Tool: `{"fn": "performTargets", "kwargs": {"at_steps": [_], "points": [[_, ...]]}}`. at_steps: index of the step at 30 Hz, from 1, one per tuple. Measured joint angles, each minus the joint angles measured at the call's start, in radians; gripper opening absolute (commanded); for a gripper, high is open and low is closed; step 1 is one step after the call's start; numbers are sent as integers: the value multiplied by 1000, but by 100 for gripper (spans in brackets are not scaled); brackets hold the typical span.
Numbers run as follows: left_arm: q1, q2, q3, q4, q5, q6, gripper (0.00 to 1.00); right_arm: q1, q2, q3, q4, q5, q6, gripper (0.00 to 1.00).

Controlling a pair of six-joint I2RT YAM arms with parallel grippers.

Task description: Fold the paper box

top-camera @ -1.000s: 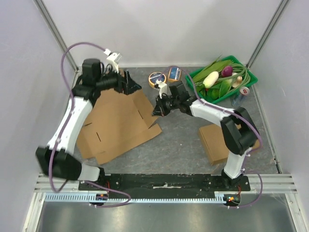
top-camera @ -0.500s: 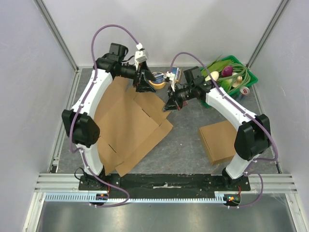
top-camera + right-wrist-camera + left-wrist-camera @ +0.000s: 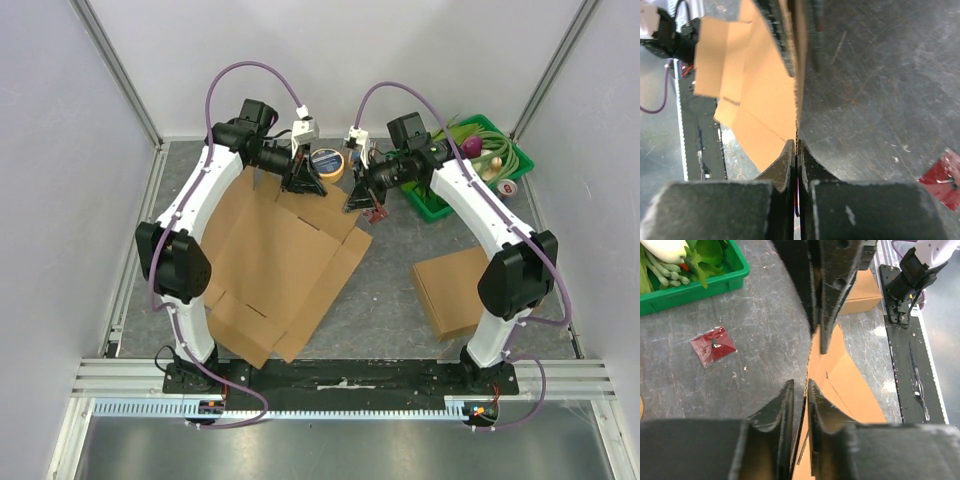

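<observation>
The paper box is a flattened brown cardboard sheet with its far edge lifted off the grey table. My right gripper is shut on that far edge, and in the right wrist view the fingertips pinch the cardboard tightly. My left gripper sits at the same edge, a little to the left. In the left wrist view its jaws straddle the cardboard edge, nearly closed, with a slim gap at one finger. The two grippers face each other closely.
A green tray of vegetables stands at the back right. A tape roll lies behind the grippers, and a red packet lies beside the right one. A second brown box rests on the right. Walls enclose the table.
My right arm has carried the cardboard's far edge toward the back centre, and the sheet has turned and shifted right. The left jaws have narrowed from wide open round the edge.
</observation>
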Motion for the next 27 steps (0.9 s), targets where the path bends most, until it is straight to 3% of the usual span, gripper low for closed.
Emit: {"fn": "performTargets", "kwargs": {"at_steps": [1,3,4,6,8,11,16,21,27], "points": [[2,-10,-11,9,0,-4,4,0,0,10,-5,14,3,33],[2,-46,-47,51,-22,-20,2,-1,0,27,6,74,61,57],[2,-66,-64,74,-51,-31,2,-2,0,36,19,119,101,77],[2,-118,-103,129,-109,-79,2,-12,-10,50,69,238,202,95],[10,-159,-127,192,-156,-146,2,-39,-62,0,159,349,314,98],[50,-247,-188,344,-217,-311,2,-98,-257,-211,301,456,431,98],[178,-406,-299,655,-233,-694,2,-116,-533,-460,533,404,516,98],[258,-502,-375,967,-169,-1064,2,-80,-512,-480,705,285,590,98],[278,-526,-421,1270,-68,-1400,2,-73,-447,-408,724,274,560,98]]}}
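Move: The blank's upper edge already stands between the left gripper's nearly shut pads, while the right gripper pinches the same edge about 5 cm farther right and 3 cm farther back. Below the left hand, on the table, the tape roll lies roughly 8 cm ahead and level sideways. The red packet lies some 5 cm right of the right hand, 1 cm ahead and about 19 cm down. Up and to its left goes the left hand, once its fingers finish closing on the blank's edge: some 20 cm up and 9 cm left, fingertips swinging upward and counter-clockwise. The right fingers open wide and let go; that hand slips forward, then right, away from the edge, and rises about 11 cm, turning clockwise with its tips tilting up. ##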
